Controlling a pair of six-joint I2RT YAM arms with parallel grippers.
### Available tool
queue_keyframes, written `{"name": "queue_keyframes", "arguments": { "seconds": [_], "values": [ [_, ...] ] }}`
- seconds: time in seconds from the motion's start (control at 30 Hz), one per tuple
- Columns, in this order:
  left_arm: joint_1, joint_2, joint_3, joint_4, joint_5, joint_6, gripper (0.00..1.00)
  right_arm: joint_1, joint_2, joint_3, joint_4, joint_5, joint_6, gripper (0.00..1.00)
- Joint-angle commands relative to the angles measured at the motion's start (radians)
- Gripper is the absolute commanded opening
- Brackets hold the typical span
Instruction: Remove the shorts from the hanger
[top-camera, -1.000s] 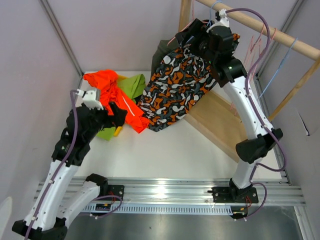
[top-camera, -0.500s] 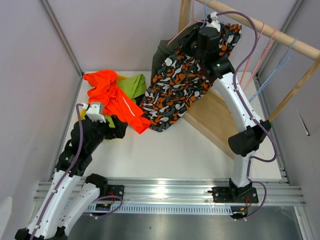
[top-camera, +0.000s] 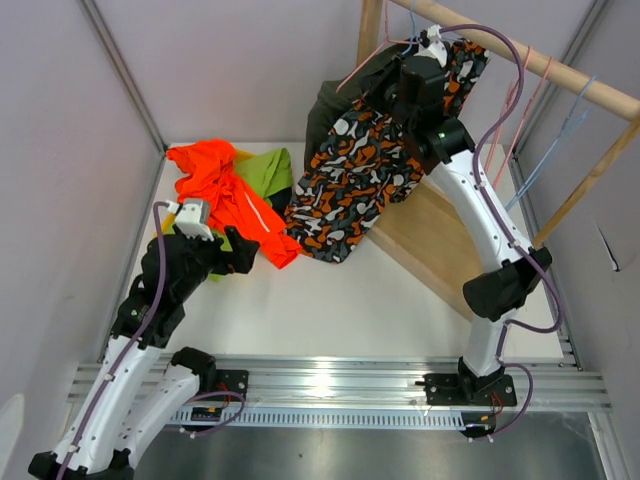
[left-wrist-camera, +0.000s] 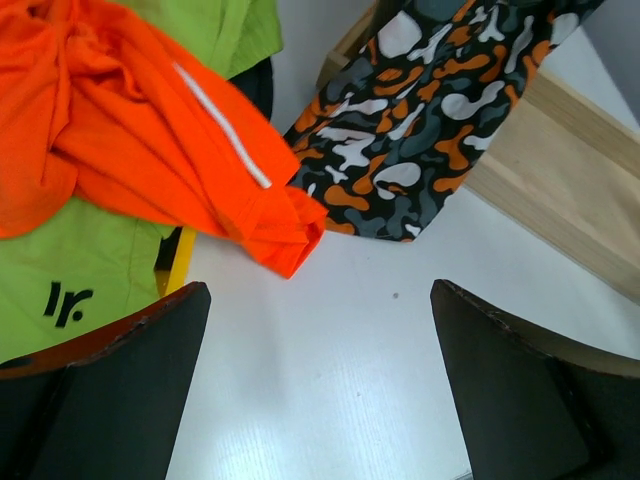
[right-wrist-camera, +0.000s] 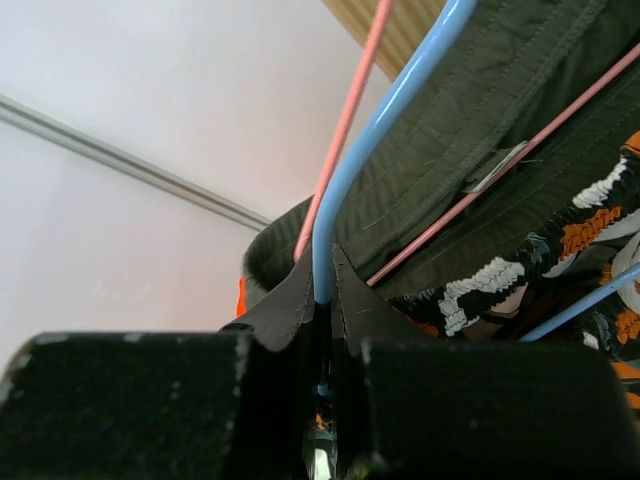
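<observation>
Camouflage shorts (top-camera: 350, 170) hang from a blue hanger (right-wrist-camera: 390, 100) on the wooden rail (top-camera: 560, 75), and their hem reaches the table. Dark olive shorts (top-camera: 322, 105) hang behind them on a pink hanger (right-wrist-camera: 345, 130). My right gripper (top-camera: 405, 72) is up at the rail. In the right wrist view it (right-wrist-camera: 322, 275) is shut on the blue hanger's wire, beside the olive waistband (right-wrist-camera: 480, 100). Bright orange shorts (top-camera: 215, 185) and lime green shorts (top-camera: 265, 170) lie heaped at the back left. My left gripper (left-wrist-camera: 320, 295) hangs open over bare table just in front of that heap.
A slanted wooden board (top-camera: 430, 240) lies under the rail on the right. Bare pink and blue hangers (top-camera: 520, 100) dangle further along the rail. A yellow strip (left-wrist-camera: 180, 265) shows under the lime cloth. Grey walls close in the left and back.
The right gripper closed on the blue hanger wire and shifted a little along the rail. The left gripper came down a little in front of the orange heap.
</observation>
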Motion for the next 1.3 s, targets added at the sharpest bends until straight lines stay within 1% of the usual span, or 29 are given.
{"name": "queue_keyframes", "arguments": {
  "seconds": [0.0, 0.03, 0.07, 0.1, 0.13, 0.17, 0.2, 0.3, 0.33, 0.4, 0.43, 0.53, 0.6, 0.63, 0.7, 0.73, 0.77, 0.8, 0.83, 0.9, 0.97, 1.07, 1.1, 1.13, 1.17, 1.2, 1.23, 1.27],
  "values": [
    [-0.038, 0.025, 0.110, 0.114, 0.121, -0.006, 0.99, 0.011, -0.123, 0.000, 0.054, 0.003, -0.015, 0.00],
    [-0.052, 0.035, 0.120, 0.149, 0.153, -0.020, 0.99, 0.013, -0.140, -0.011, 0.054, -0.002, -0.009, 0.00],
    [-0.068, 0.048, 0.130, 0.239, 0.190, -0.024, 0.99, 0.016, -0.172, -0.023, 0.055, -0.005, 0.000, 0.00],
    [-0.084, 0.081, 0.150, 0.291, 0.268, -0.023, 0.99, 0.017, -0.191, -0.056, 0.058, -0.012, 0.020, 0.00],
    [-0.122, 0.101, 0.152, 0.343, 0.303, -0.011, 0.99, 0.022, -0.209, -0.076, 0.066, -0.016, 0.036, 0.00],
    [-0.142, 0.124, 0.158, 0.444, 0.333, 0.002, 0.99, 0.025, -0.229, -0.098, 0.072, -0.022, 0.051, 0.00],
    [-0.177, 0.178, 0.170, 0.492, 0.392, 0.012, 0.99, 0.030, -0.266, -0.121, 0.081, -0.037, 0.083, 0.00],
    [-0.228, 0.270, 0.198, 0.694, 0.451, 0.043, 0.99, 0.048, -0.333, -0.195, 0.087, -0.052, 0.131, 0.00],
    [-0.234, 0.334, 0.209, 0.729, 0.466, 0.052, 0.99, 0.059, -0.350, -0.227, 0.083, -0.055, 0.161, 0.00],
    [-0.245, 0.399, 0.261, 0.794, 0.469, 0.058, 0.99, 0.069, -0.398, -0.261, 0.080, -0.071, 0.187, 0.00],
    [-0.247, 0.461, 0.273, 0.812, 0.471, 0.057, 0.99, 0.076, -0.413, -0.296, 0.083, -0.080, 0.215, 0.00],
    [-0.253, 0.566, 0.334, 0.862, 0.471, 0.045, 0.99, 0.083, -0.467, -0.334, 0.066, -0.117, 0.263, 0.00],
    [-0.268, 0.609, 0.377, 0.878, 0.460, 0.045, 0.98, 0.085, -0.499, -0.365, 0.051, -0.140, 0.281, 0.00],
    [-0.273, 0.629, 0.390, 0.878, 0.456, 0.046, 0.96, 0.085, -0.510, -0.373, 0.045, -0.144, 0.289, 0.00],
    [-0.283, 0.681, 0.431, 0.873, 0.446, 0.042, 0.87, 0.086, -0.524, -0.394, 0.040, -0.167, 0.309, 0.00],
    [-0.286, 0.698, 0.439, 0.878, 0.451, 0.037, 0.68, 0.085, -0.537, -0.400, 0.040, -0.174, 0.315, 0.00],
    [-0.291, 0.723, 0.449, 0.881, 0.477, 0.029, 0.54, 0.085, -0.542, -0.406, 0.040, -0.177, 0.323, 0.00],
    [-0.293, 0.730, 0.460, 0.879, 0.488, 0.013, 0.30, 0.085, -0.544, -0.409, 0.038, -0.183, 0.326, 0.00],
    [-0.296, 0.732, 0.459, 0.881, 0.489, 0.002, 0.00, 0.083, -0.550, -0.411, 0.035, -0.184, 0.327, 0.00],
    [-0.311, 0.694, 0.413, 0.902, 0.471, -0.018, 0.00, 0.082, -0.551, -0.408, 0.032, -0.177, 0.326, 0.00],
    [-0.323, 0.645, 0.379, 0.861, 0.439, -0.015, 0.00, 0.074, -0.550, -0.405, 0.029, -0.172, 0.320, 0.00],
    [-0.378, 0.487, 0.287, 0.780, 0.378, 0.011, 0.00, 0.044, -0.547, -0.393, 0.009, -0.172, 0.310, 0.00],
    [-0.397, 0.386, 0.243, 0.754, 0.324, 0.019, 0.00, 0.022, -0.547, -0.394, 0.005, -0.172, 0.310, 0.00],
    [-0.414, 0.332, 0.221, 0.725, 0.302, 0.025, 0.00, 0.011, -0.548, -0.394, 0.003, -0.172, 0.309, 0.00],
    [-0.449, 0.277, 0.168, 0.682, 0.284, 0.026, 0.00, 0.001, -0.550, -0.396, 0.002, -0.172, 0.310, 0.00],
    [-0.469, 0.222, 0.117, 0.657, 0.244, 0.023, 0.00, -0.009, -0.547, -0.394, 0.003, -0.175, 0.309, 0.00],
    [-0.483, 0.113, 0.059, 0.643, 0.236, 0.016, 0.00, -0.027, -0.548, -0.393, 0.002, -0.177, 0.309, 0.00],
    [-0.496, 0.059, 0.030, 0.638, 0.229, -0.012, 0.00, -0.033, -0.548, -0.394, 0.003, -0.180, 0.310, 0.00]
  ]
}}
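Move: The camouflage shorts hang about 16 cm ahead of the left hand, 22 cm to its right and 5 cm higher. The olive shorts are some 12 cm beyond them, and the red shorts lie about 15 cm ahead of the left hand, 5 cm left and 20 cm below. From the right hand, already gripping the blue hanger, the camouflage shorts' middle is roughly 9 cm back, 2 cm left and 17 cm down. Right draws the blue hanger back 15 cm; left swings 20 cm right and up, pinches camouflage shorts, pulls back. ##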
